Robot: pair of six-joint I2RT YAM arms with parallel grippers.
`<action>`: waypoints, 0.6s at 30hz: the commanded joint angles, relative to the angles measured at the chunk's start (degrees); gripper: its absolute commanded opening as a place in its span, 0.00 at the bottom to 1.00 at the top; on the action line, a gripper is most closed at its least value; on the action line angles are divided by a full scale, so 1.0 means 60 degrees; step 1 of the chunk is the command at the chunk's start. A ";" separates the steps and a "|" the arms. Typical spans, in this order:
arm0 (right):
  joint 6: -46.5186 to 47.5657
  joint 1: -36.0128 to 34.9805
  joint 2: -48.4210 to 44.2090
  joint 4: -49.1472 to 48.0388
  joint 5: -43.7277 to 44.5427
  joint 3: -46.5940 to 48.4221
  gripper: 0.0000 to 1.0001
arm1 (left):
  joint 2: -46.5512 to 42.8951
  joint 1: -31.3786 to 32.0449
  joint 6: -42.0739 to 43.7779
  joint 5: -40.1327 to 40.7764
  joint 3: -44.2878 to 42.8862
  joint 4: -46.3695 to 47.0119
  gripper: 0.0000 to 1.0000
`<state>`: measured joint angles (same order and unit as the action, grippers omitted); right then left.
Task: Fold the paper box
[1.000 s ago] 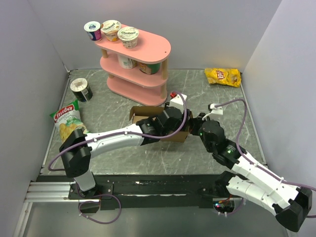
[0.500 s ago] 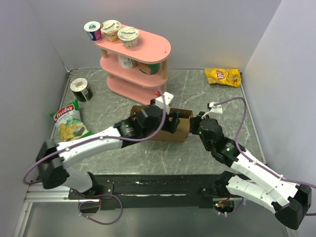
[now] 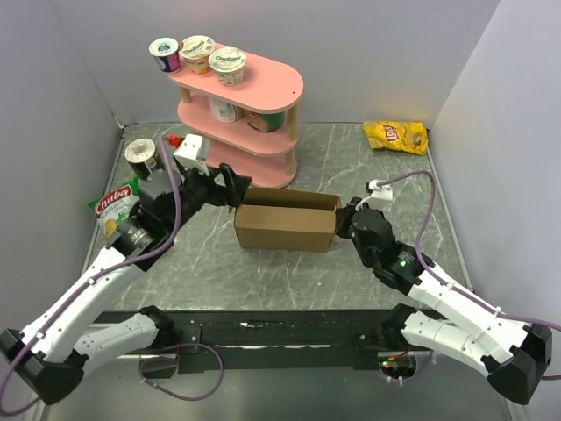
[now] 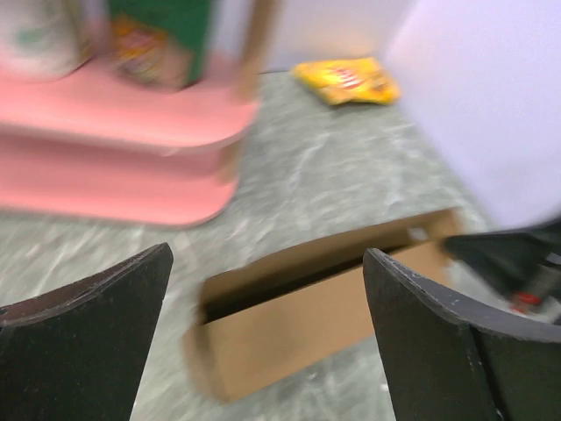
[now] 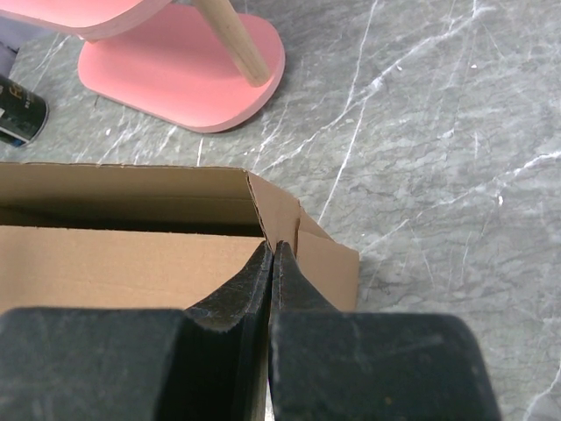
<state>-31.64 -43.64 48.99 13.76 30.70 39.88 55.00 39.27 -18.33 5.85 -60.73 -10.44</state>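
The paper box (image 3: 285, 228) is a brown cardboard tray with its walls raised and its top open. It stands mid-table in front of the pink shelf. My left gripper (image 3: 235, 191) hovers just off the box's left end, open and empty, and its wrist view looks down on the box (image 4: 324, 307) between wide-apart fingers (image 4: 88, 333). My right gripper (image 3: 337, 224) is at the box's right end. In its wrist view the gripper (image 5: 273, 246) is pressed shut on the top edge of the box's end wall (image 5: 263, 206).
A pink three-tier shelf (image 3: 254, 88) with yogurt cups stands behind the box. A dark can (image 3: 143, 158) and a green chip bag (image 3: 118, 210) lie at the left. A yellow chip bag (image 3: 396, 136) lies at the back right. Grey walls close in both sides.
My left arm has drawn back from over the box to the left, and its gripper has opened wide. The box now stands uncovered. The right arm has stayed put.
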 commanded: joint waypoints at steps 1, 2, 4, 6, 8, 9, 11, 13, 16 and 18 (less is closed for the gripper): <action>0.0087 -0.0139 0.0433 0.2189 -0.0268 -0.0201 0.00 | 0.0427 -0.1255 -0.0387 -0.1091 0.0277 -0.1467 0.96; 0.0116 -0.0154 0.0448 0.2189 -0.0253 -0.0172 0.00 | 0.0529 -0.1474 -0.0417 -0.1179 0.0336 -0.1527 0.98; 0.0131 -0.0154 0.0448 0.2218 -0.0239 -0.0157 0.00 | 0.0545 -0.1695 -0.0548 -0.1485 0.0570 -0.1498 0.99; 0.0131 -0.0168 0.0448 0.2204 -0.0238 -0.0143 0.00 | 0.0530 -0.1886 -0.0651 -0.1881 0.0775 -0.1309 0.94; 0.0131 -0.0168 0.0477 0.2204 -0.0253 -0.0128 0.00 | 0.0617 -0.1901 -0.0695 -0.1883 0.0805 -0.1278 0.86; 0.0117 -0.0154 0.0521 0.2189 -0.0282 -0.0113 0.00 | 0.0676 -0.1915 -0.0681 -0.1854 0.0820 -0.1278 0.83; 0.0102 -0.0154 0.0594 0.2175 -0.0297 -0.0113 0.00 | 0.0866 -0.1915 -0.0666 -0.1722 0.0805 -0.1336 0.72; 0.0117 -0.0154 0.0653 0.2117 -0.0341 -0.0098 0.00 | 0.0984 -0.1915 -0.0564 -0.1634 0.0747 -0.1410 0.60; 0.0117 -0.0169 0.0740 0.2116 -0.0370 -0.0084 0.00 | 0.1072 -0.1915 -0.0491 -0.1633 0.0805 -0.1294 0.52; 0.0117 -0.0154 0.0814 0.2087 -0.0370 -0.0055 0.00 | 0.1145 -0.1915 -0.0476 -0.1648 0.0878 -0.1220 0.50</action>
<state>-31.44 -43.77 50.72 14.35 31.11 41.19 61.39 28.03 -21.69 -3.20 -54.94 -19.62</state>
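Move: The cardboard box's left end, which my open left hand is going for, lies well below it: about 4 cm ahead, 1 cm to its left and some 17 cm down. The pink shelf's middle stands around 18 cm beyond that end and level with it sideways, roughly 8 cm below my hand. The black tin is about 19 cm ahead and 20 cm left, 17 cm down. From my right hand, at the box's near right corner, the left end is some 22 cm left, 3 cm ahead and 3 cm lower. I bring my left hand down about 12 cm towards the box's left end flap, after a short swing forward and left at the start. Meanwhile the wrist tips the fingers some 20 degrees downward and I narrow them from wide open to about half, one on either side of the flap as my wrist sees it, with no touch visible yet. My right hand stays put and keeps the near right corner pinched. ##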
